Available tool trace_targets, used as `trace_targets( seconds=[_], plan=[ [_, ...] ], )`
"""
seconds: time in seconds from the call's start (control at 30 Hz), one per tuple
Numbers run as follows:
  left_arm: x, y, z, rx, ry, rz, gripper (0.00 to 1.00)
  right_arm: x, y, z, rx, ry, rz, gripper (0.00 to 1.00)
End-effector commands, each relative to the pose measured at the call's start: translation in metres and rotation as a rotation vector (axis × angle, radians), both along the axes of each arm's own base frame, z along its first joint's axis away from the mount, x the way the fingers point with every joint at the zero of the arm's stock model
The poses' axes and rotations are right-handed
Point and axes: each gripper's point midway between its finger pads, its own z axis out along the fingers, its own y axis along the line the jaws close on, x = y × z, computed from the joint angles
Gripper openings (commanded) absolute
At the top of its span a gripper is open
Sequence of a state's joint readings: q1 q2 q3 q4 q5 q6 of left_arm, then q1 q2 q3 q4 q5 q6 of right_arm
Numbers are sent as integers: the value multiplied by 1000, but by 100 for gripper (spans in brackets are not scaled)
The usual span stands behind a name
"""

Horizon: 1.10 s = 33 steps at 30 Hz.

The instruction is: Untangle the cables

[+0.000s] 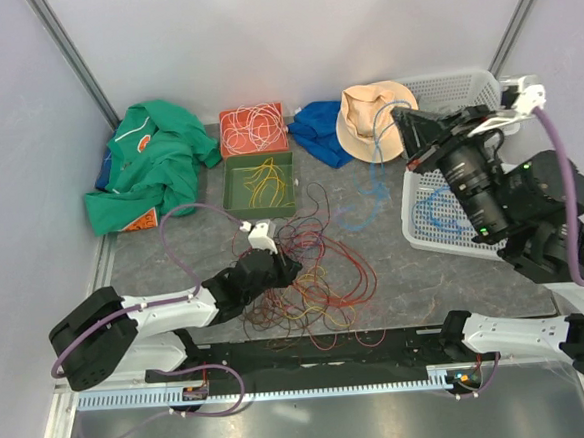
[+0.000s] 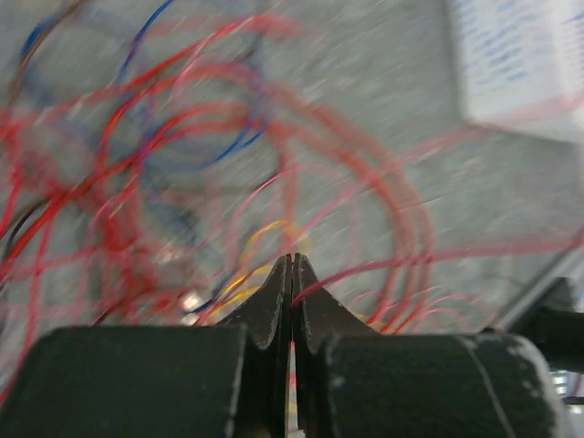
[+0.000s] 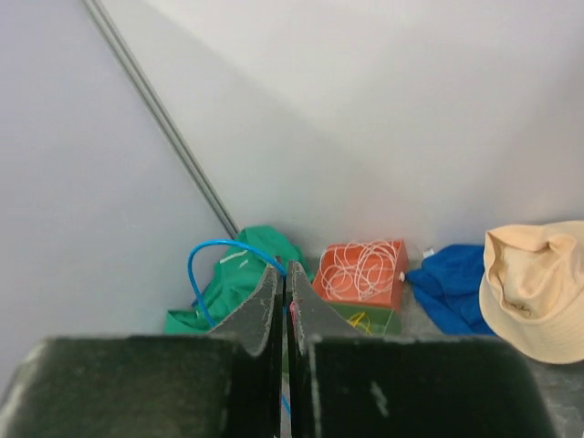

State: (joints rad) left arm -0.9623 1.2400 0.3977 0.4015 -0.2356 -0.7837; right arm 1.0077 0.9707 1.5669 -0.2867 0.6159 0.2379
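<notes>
The cables [image 1: 312,283] lie as a tangle of mostly red, orange and dark strands on the grey table in front of the arms. My left gripper [image 1: 293,267] is down in the tangle's left side. In the left wrist view this left gripper [image 2: 292,260] is shut, with a red cable [image 2: 365,269] coming out from between its fingers. My right gripper [image 1: 397,121] is raised at the right and shut on a blue cable [image 3: 205,251] that loops out to its left. That blue cable [image 1: 374,178] hangs down toward the table.
An orange box [image 1: 253,129] holds white cables and a green box [image 1: 259,181] holds yellow ones, behind the tangle. A green garment [image 1: 148,169] lies at the back left. A blue cloth [image 1: 321,132], a tan hat [image 1: 365,119] and a white basket [image 1: 449,168] are at the back right.
</notes>
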Motion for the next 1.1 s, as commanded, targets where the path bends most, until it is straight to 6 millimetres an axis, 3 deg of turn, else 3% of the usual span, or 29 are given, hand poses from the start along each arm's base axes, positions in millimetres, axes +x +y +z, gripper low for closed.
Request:
trace_targets(
  seconds=[0.0,0.2,0.4,0.53,0.67,0.93,1.07],
  plan=[
    [-3,25,-29,32,107,141,2,-1,-32,24,21,-34,-104,0],
    [-8,43,-49,102,159,200,2,4,-58,17,8,-8,-241,0],
    [-16,54,-55,95,172,208,2,17,-80,-10,-40,61,-444,0],
    [-24,66,-70,138,196,212,2,3,-111,13,92,15,-488,0],
    [-32,71,-87,153,247,221,2,-14,-139,52,206,-39,-493,0],
    [-42,73,-106,162,308,213,2,-17,-147,82,228,-64,-511,0],
    [-43,71,-109,160,315,206,2,-14,-143,78,205,-53,-521,0]
  ],
)
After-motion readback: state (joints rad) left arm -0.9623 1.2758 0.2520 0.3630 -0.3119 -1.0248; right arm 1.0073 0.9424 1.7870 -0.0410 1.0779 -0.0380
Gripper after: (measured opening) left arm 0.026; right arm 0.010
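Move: My right hand, high up with the blue cable in its fingers, has the near white crate about 14 cm ahead, 29 cm to its right and 50 cm below. From it, the hat lies some 38 cm ahead, 9 cm right, and the green tray 23 cm ahead, 24 cm left, both about 53 cm down. The cable tangle sits 3 cm right, 2 cm back and 8 cm below my left hand; the green tray is 24 cm ahead of that hand, 8 cm left. I swing the held blue cable some 15 cm to the right with my right hand, level at first, then climbing about 8 cm as it turns roughly 30 degrees clockwise, fingers still shut. My left hand keeps its pinch on a thin pink strand and sinks about 7 cm into the tangle, drifting left and slightly back, its fingers tipping more downward. ##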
